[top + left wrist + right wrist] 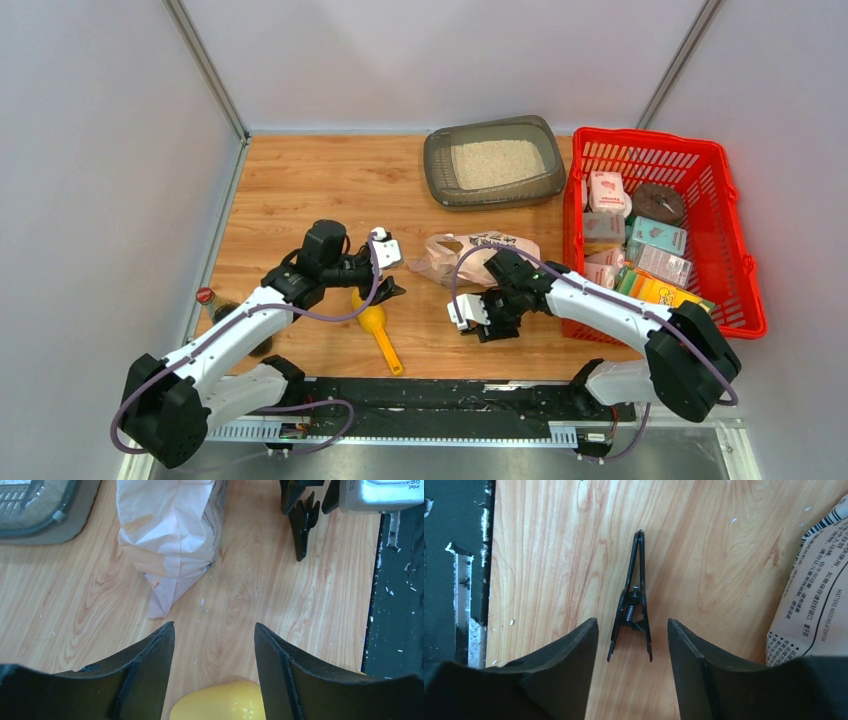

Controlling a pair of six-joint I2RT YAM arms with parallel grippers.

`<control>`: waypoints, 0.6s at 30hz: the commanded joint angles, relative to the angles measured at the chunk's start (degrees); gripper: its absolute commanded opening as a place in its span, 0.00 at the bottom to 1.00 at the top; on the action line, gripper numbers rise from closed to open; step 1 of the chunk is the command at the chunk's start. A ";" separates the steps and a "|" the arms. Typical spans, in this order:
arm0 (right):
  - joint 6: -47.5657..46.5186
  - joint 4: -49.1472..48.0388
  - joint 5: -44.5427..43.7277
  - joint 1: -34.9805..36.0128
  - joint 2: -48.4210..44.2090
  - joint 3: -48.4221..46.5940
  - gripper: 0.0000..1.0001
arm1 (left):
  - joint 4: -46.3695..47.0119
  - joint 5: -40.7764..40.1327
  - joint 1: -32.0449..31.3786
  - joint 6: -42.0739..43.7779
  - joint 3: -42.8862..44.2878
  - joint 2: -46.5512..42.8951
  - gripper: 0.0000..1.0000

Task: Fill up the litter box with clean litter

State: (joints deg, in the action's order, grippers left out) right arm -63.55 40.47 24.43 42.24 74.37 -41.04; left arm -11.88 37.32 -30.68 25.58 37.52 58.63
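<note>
The litter box (pixel 437 160) stands at the back centre, and pale clean litter (pixel 497 163) covers its floor. Its corner also shows in the left wrist view (pixel 60 530). A crumpled litter bag (pixel 480 252) lies mid-table. My left gripper (pixel 383 290) is open over the bowl of a yellow scoop (pixel 375 322); the scoop (pixel 220 702) sits low between its fingers, and no contact shows. My right gripper (pixel 488 328) is open in front of the bag. A black spring clip (pixel 634 600) lies flat with its handles between the fingertips (pixel 633 630), untouched.
A red mesh basket (pixel 735 215) full of cartons stands at the right. A dark bottle with a red cap (pixel 206 297) stands at the table's left edge beside my left arm. The bag (pixel 814 585) lies close to my right gripper's right finger. A black rail (pixel 440 395) runs along the near edge.
</note>
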 commanded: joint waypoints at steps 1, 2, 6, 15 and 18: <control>2.20 -3.38 -1.31 0.56 0.78 -0.80 0.54 | 1.33 0.74 0.00 -1.94 -0.34 -0.97 0.68; 2.20 -3.38 -1.48 0.56 0.78 -0.71 0.50 | 1.33 0.82 -0.08 -1.85 -0.34 -0.71 0.68; 2.47 -2.94 -1.66 0.56 -0.19 -0.45 0.39 | 2.03 1.09 -0.09 -2.12 -0.34 -0.18 0.67; 2.99 -2.94 -2.10 0.56 -0.80 -0.45 0.14 | 3.00 1.26 -0.09 -2.99 -0.60 0.25 0.67; 3.17 -2.94 -2.01 0.56 -0.45 -0.80 0.08 | 3.18 1.26 -0.09 -3.17 -0.60 0.34 0.67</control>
State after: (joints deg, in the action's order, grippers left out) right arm -61.12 39.11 22.52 42.57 74.78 -41.04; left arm -10.83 37.39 -30.68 23.59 37.19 58.83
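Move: The black clip lies just under the right hand, its middle about 3 cm to the left and 1 cm below, with its spread handles reaching back between the open fingers. The litter bag is some 12 cm ahead of this hand and 4 cm left, the yellow scoop level with it and about 23 cm left, the litter box about 29 cm ahead. From the left hand the clip is roughly 15 cm right, 6 cm back and 12 cm below. The right hand stays low over the table, fingers slanting down and to the left, easing only about half a centimetre forward while its half-open fingers close by about half of their gap, one on each side of the black clip. They meet the two spread handle ends, stop there well short of shut and keep pinching them, the grip effort rising as they do, with no lift. ##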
